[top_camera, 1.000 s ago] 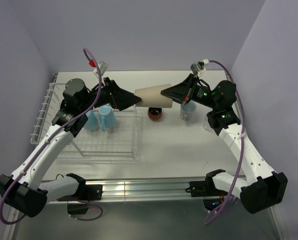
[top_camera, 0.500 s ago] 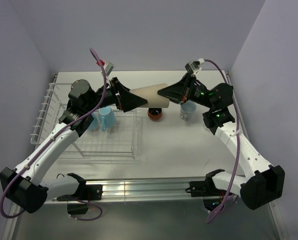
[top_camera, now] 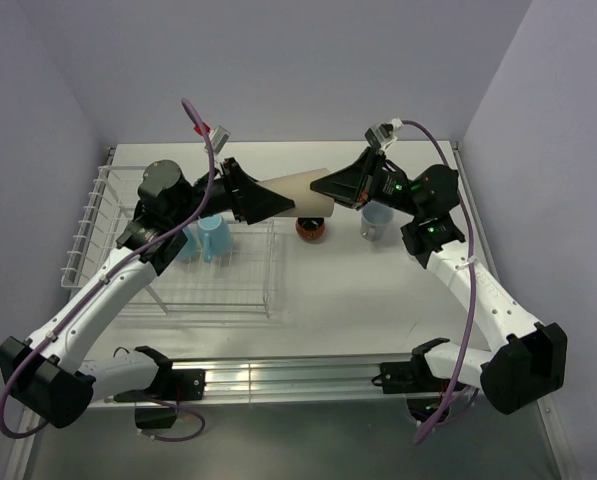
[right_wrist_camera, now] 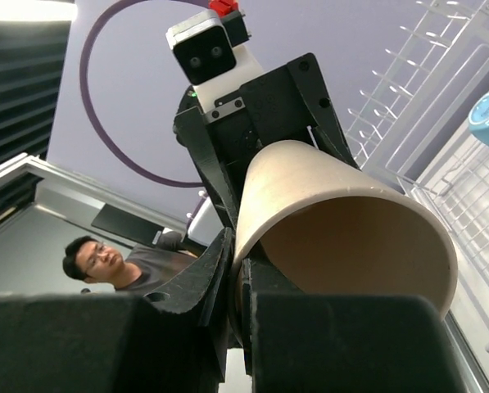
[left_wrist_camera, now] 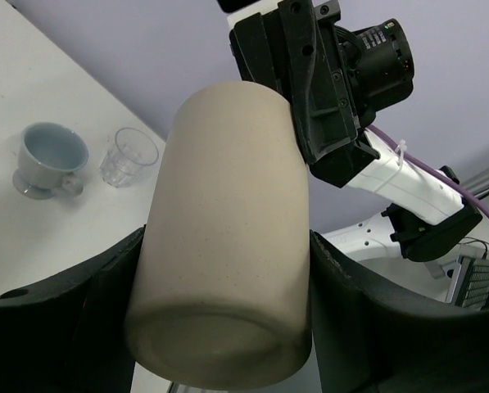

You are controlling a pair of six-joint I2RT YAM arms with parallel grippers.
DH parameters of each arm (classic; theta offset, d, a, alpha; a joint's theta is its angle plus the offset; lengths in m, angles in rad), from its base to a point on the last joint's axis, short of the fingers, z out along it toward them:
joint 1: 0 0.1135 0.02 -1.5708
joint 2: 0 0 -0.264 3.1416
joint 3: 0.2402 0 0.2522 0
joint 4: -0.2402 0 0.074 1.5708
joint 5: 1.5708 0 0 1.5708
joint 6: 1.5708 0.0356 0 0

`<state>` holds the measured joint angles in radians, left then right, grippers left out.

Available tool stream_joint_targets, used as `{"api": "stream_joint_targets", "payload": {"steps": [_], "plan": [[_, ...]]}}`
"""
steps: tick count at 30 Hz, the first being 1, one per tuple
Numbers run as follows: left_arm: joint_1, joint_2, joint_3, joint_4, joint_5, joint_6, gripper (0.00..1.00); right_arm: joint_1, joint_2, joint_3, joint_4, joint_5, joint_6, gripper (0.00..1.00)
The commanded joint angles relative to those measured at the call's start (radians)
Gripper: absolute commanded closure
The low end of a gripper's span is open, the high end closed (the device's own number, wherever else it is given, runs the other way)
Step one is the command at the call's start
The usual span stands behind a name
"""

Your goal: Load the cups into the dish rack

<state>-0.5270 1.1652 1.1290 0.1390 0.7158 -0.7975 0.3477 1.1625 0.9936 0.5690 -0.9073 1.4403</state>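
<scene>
A tall cream cup hangs on its side in mid-air between both arms. My left gripper has its fingers against both sides of the cup's base. My right gripper is shut on the cup's rim wall, one finger inside, one outside. Two light blue cups stand in the white wire dish rack at the left. A small red-orange cup sits on the table under the held cup. Another light blue cup stands to its right.
A clear glass stands beside the light blue cup on the white table. The rack's raised end shows behind the left wrist. Walls close the table at the back and both sides.
Both arms have shifted a little with the cream cup. The left gripper's jaws have closed in from wide open onto the cup's base. The right gripper has stayed shut on the rim.
</scene>
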Motion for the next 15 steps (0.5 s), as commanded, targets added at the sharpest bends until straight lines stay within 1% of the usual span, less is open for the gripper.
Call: {"api": "stream_joint_targets", "payload": {"steps": [1,2,3,4,5,6,7,10,11,12,13,14,15], "plan": [[-0.008,-0.048,0.029,-0.021,-0.024,0.043,1.0,0.008,-0.023,0.01,-0.043,0.053,-0.093,0.9],[-0.008,-0.052,0.035,-0.033,-0.032,0.047,1.0,0.01,-0.029,0.013,-0.075,0.077,-0.119,0.82],[-0.007,-0.061,0.049,-0.061,-0.038,0.053,1.0,0.008,-0.047,0.022,-0.151,0.093,-0.177,0.78],[-0.008,-0.065,0.057,-0.076,-0.044,0.066,1.0,0.01,-0.059,0.028,-0.191,0.109,-0.204,0.72],[-0.007,-0.071,0.064,-0.093,-0.049,0.072,1.0,0.008,-0.067,0.031,-0.228,0.145,-0.23,0.64],[-0.008,-0.082,0.084,-0.111,-0.073,0.083,1.0,0.007,-0.079,0.036,-0.292,0.163,-0.253,0.61],[-0.007,-0.087,0.097,-0.171,-0.087,0.104,1.0,0.004,-0.099,0.045,-0.328,0.183,-0.3,0.56],[-0.005,-0.11,0.146,-0.249,-0.143,0.141,1.0,-0.021,-0.136,0.077,-0.477,0.261,-0.395,0.48],[-0.007,-0.117,0.178,-0.319,-0.16,0.152,1.0,-0.032,-0.145,0.085,-0.512,0.283,-0.417,0.48],[-0.005,-0.119,0.199,-0.364,-0.209,0.164,1.0,-0.039,-0.156,0.092,-0.587,0.333,-0.437,0.48],[-0.005,-0.119,0.222,-0.416,-0.249,0.19,1.0,-0.05,-0.179,0.105,-0.627,0.361,-0.48,0.47],[-0.005,-0.113,0.276,-0.529,-0.291,0.202,1.0,-0.067,-0.187,0.111,-0.667,0.392,-0.5,0.47],[-0.002,-0.107,0.299,-0.582,-0.332,0.219,1.0,-0.076,-0.199,0.114,-0.74,0.422,-0.52,0.47]]}}
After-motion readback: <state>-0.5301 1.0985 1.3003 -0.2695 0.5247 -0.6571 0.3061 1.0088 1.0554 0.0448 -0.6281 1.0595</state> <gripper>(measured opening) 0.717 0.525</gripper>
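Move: Gripped by the left hand, the beige cup is bound for the dish rack, whose middle lies about 12 cm ahead, 25 cm left and 35 cm below that hand; the nearer blue cup in the rack is roughly 15 cm ahead, 17 cm left and 32 cm below. The red-brown mug stands some 21 cm ahead, 9 cm right and 36 cm below. From the right hand, the beige cup's middle is about 4 cm left, level fore and aft, and 2 cm lower. Rightward and forward by about 5 cm in all, and a little down, the right hand backs off the beige cup's rim, opening its fingers to about half and swinging some 20 degrees clockwise. The left hand keeps its grip around the cup and, slower to start, draws it about 3 cm left towards the rack, turning slightly counter-clockwise after a small dip and rise. ##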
